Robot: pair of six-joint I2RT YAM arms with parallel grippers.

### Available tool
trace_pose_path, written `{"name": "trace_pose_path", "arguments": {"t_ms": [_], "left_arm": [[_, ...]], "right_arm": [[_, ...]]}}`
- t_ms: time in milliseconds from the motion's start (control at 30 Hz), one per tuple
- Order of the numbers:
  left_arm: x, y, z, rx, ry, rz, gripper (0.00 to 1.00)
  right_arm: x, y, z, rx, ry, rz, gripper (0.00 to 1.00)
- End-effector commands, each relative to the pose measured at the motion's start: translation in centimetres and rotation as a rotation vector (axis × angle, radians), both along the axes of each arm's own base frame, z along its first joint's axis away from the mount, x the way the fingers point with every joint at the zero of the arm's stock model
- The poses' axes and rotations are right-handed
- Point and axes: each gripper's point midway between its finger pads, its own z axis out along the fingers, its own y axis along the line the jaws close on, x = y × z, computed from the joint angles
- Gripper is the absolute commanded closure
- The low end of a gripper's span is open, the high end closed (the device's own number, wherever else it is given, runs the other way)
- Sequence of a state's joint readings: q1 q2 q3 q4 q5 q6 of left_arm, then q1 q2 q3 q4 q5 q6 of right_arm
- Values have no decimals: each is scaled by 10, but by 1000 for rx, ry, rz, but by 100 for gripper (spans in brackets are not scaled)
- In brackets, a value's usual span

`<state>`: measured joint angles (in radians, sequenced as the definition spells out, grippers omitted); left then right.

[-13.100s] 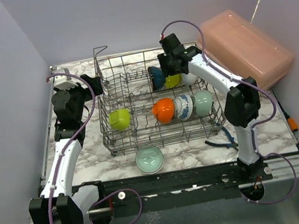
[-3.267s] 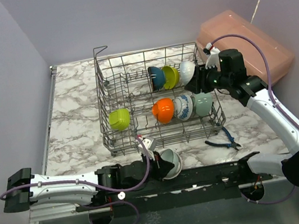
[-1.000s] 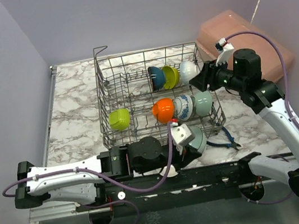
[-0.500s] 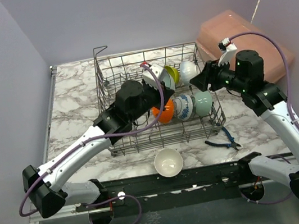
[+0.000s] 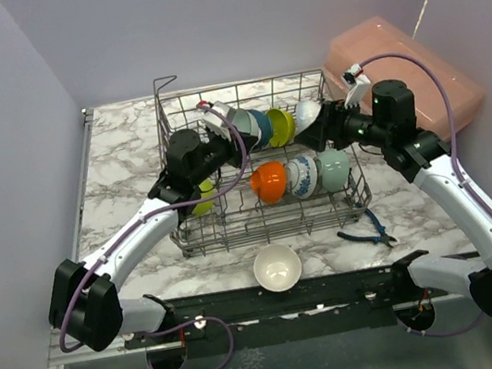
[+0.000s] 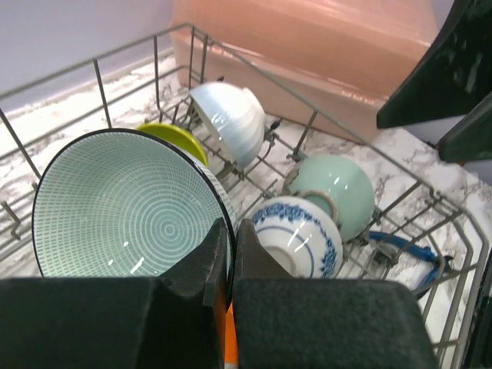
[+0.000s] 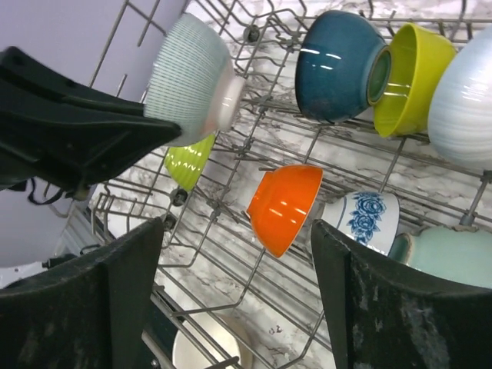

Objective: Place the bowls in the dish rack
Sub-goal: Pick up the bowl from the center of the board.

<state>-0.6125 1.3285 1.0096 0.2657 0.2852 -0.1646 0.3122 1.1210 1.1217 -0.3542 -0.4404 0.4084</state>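
My left gripper point(image 5: 223, 138) is shut on the rim of a mint green ribbed bowl point(image 5: 238, 122), held on edge over the back row of the dish rack point(image 5: 212, 90), just left of the dark teal bowl point(image 5: 261, 127). In the left wrist view both fingers pinch this bowl's point(image 6: 131, 207) dark rim. Yellow-green point(image 5: 281, 126) and white point(image 5: 308, 115) bowls follow in that row. The front row holds lime green point(image 5: 198, 198), orange point(image 5: 269, 182), blue-patterned point(image 5: 301, 177) and pale mint point(image 5: 334, 169) bowls. My right gripper point(image 5: 306, 137) hangs open and empty above the rack's right side. A cream bowl point(image 5: 277, 267) sits on the table.
A pink translucent box point(image 5: 403, 80) stands at the back right, behind my right arm. Blue-handled pliers point(image 5: 366, 236) lie on the marble table point(image 5: 124, 185) right of the rack's front corner. A raised wire loop point(image 5: 165, 85) stands at the rack's back left corner.
The left arm lifted the mint ribbed bowl from the table's front edge over the rack and shifted it left beside the dark teal bowl. The right gripper opened wider and moved over the rack.
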Motion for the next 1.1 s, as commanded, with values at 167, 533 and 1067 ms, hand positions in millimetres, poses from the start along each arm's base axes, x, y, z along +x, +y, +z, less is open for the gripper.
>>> {"name": "trace_pose_path", "arguments": {"t_ms": [167, 533, 1067], "left_arm": [[-47, 1, 45, -118, -366, -207, 100], [-65, -2, 25, 39, -587, -220, 100], [-75, -2, 20, 120, -681, -204, 100]], "right_arm": [[-9, 42, 9, 208, 51, 232, 4], [-12, 71, 17, 332, 105, 348, 0], [4, 99, -16, 244, 192, 286, 0]]}}
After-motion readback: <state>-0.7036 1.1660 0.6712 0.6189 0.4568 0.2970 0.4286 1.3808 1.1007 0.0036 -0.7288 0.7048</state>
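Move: From the right hand, the green-patterned bowl hanging in the left fingers lies about 18 cm left and 4 cm ahead, nearly level; the white bowl is 4 cm ahead and 1 cm right, the blue bowl 12 cm left and 4 cm ahead, both some 8 cm lower. The left hand has its patterned bowl's middle 5 cm ahead and 2 cm left; the right gripper stands about 17 cm to its right, 1 cm ahead, level. Still pinching the patterned bowl's rim, the left hand draws it back about 7 cm, turning some 15 degrees clockwise and tilting its fingertips up. Meanwhile the right hand leaves the white bowl, opens fully and sweeps left 9 to 10 cm towards the held bowl, turning counter-clockwise as it goes; its fingers come astride the bowl's right side, one across the mouth, still wide apart, with no grip yet. ##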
